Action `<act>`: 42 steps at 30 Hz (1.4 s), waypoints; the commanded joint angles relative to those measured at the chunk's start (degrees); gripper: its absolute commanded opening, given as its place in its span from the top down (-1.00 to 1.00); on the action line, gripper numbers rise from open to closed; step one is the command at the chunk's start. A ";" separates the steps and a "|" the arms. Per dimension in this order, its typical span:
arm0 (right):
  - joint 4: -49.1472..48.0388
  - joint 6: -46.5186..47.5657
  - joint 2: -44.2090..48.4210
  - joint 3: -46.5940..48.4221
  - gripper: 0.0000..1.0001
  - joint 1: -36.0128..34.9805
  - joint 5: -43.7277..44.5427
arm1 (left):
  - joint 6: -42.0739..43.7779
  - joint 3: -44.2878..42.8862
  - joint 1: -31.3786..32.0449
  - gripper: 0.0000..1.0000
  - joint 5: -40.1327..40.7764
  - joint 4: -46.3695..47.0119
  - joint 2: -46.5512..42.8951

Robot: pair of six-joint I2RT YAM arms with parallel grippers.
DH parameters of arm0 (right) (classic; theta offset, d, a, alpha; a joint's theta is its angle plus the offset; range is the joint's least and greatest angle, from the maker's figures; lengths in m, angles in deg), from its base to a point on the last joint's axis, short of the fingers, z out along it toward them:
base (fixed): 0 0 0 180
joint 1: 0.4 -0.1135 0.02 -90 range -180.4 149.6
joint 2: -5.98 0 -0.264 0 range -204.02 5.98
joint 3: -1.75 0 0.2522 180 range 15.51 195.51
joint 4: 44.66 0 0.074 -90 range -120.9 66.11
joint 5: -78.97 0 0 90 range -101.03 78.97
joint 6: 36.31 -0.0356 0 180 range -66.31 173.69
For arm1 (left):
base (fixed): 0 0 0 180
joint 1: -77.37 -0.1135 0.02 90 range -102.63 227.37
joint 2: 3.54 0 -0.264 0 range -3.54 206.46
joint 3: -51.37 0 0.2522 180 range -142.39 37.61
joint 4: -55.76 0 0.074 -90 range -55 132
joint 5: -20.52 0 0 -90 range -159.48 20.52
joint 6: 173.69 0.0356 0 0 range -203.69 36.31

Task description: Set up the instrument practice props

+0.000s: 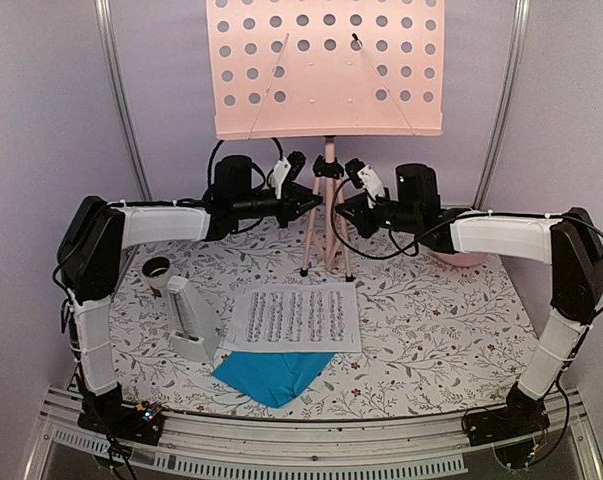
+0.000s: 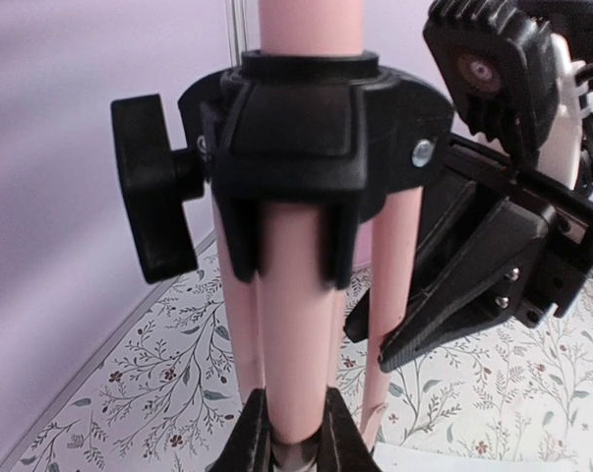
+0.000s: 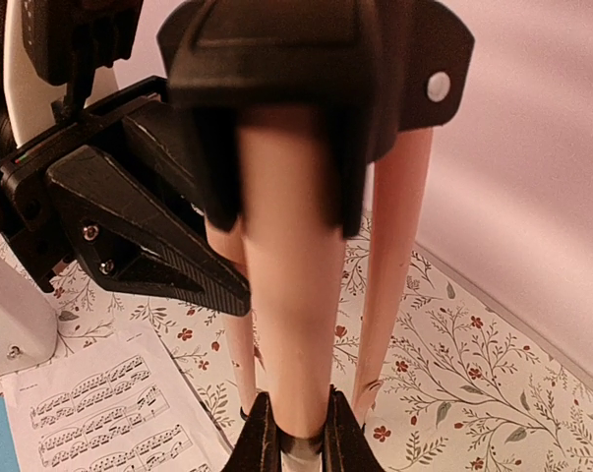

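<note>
The pink music stand (image 1: 326, 65) stands upright at the back middle of the table, its hole-punched tray facing forward. My left gripper (image 1: 309, 205) is shut on one pink tripod leg (image 2: 296, 295), just below the black hub (image 2: 296, 118). From the other side, my right gripper (image 1: 343, 208) is shut on another leg (image 3: 291, 295). The white sheet of music (image 1: 293, 318) lies flat in front of the stand, overlapping the bright blue sheet (image 1: 274, 375) near the front edge. The white metronome (image 1: 193, 322) stands to their left.
A pale cup with a dark inside sits behind the metronome, beside the left arm. A pink plate (image 1: 461, 258) peeks out behind the right forearm. The stand's black locking knob (image 2: 153, 197) points toward the back wall. Purple walls close in the floral table (image 1: 431, 330).
</note>
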 commanded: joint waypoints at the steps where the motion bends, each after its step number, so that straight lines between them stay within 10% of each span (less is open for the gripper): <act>1: -2.06 -0.01 7.14 -1.18 1.00 8.23 9.79 | 0.52 -4.54 -5.06 1.00 5.88 3.50 -1.86; 42: -3.13 -6.54 4.96 -6.61 1.00 13.89 2.92 | 5.85 -17.55 -10.96 1.00 8.63 -8.67 4.30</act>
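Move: Both hands already pinch legs of the stand. Its black hub is about 8 cm above and 2 cm ahead of each: some 3 cm to the left hand's right and 3 cm to the right hand's left. From the left hand, about 24 cm lower, the sheet music lies 18 cm back and 5 cm left, the blue cloth 34 cm back and 10 cm left. The pink plate is roughly 34 cm right and 7 cm ahead of the right hand, also 24 cm down. To the right go both hands together, each keeping its pinch on its own leg: the right hand travels about 6 cm towards the plate's side, the left only about 3 cm and also some 2 cm forward, so their gap widens and draws the legs apart. Both rise slightly, then settle back down about 1 cm, turning barely clockwise. ##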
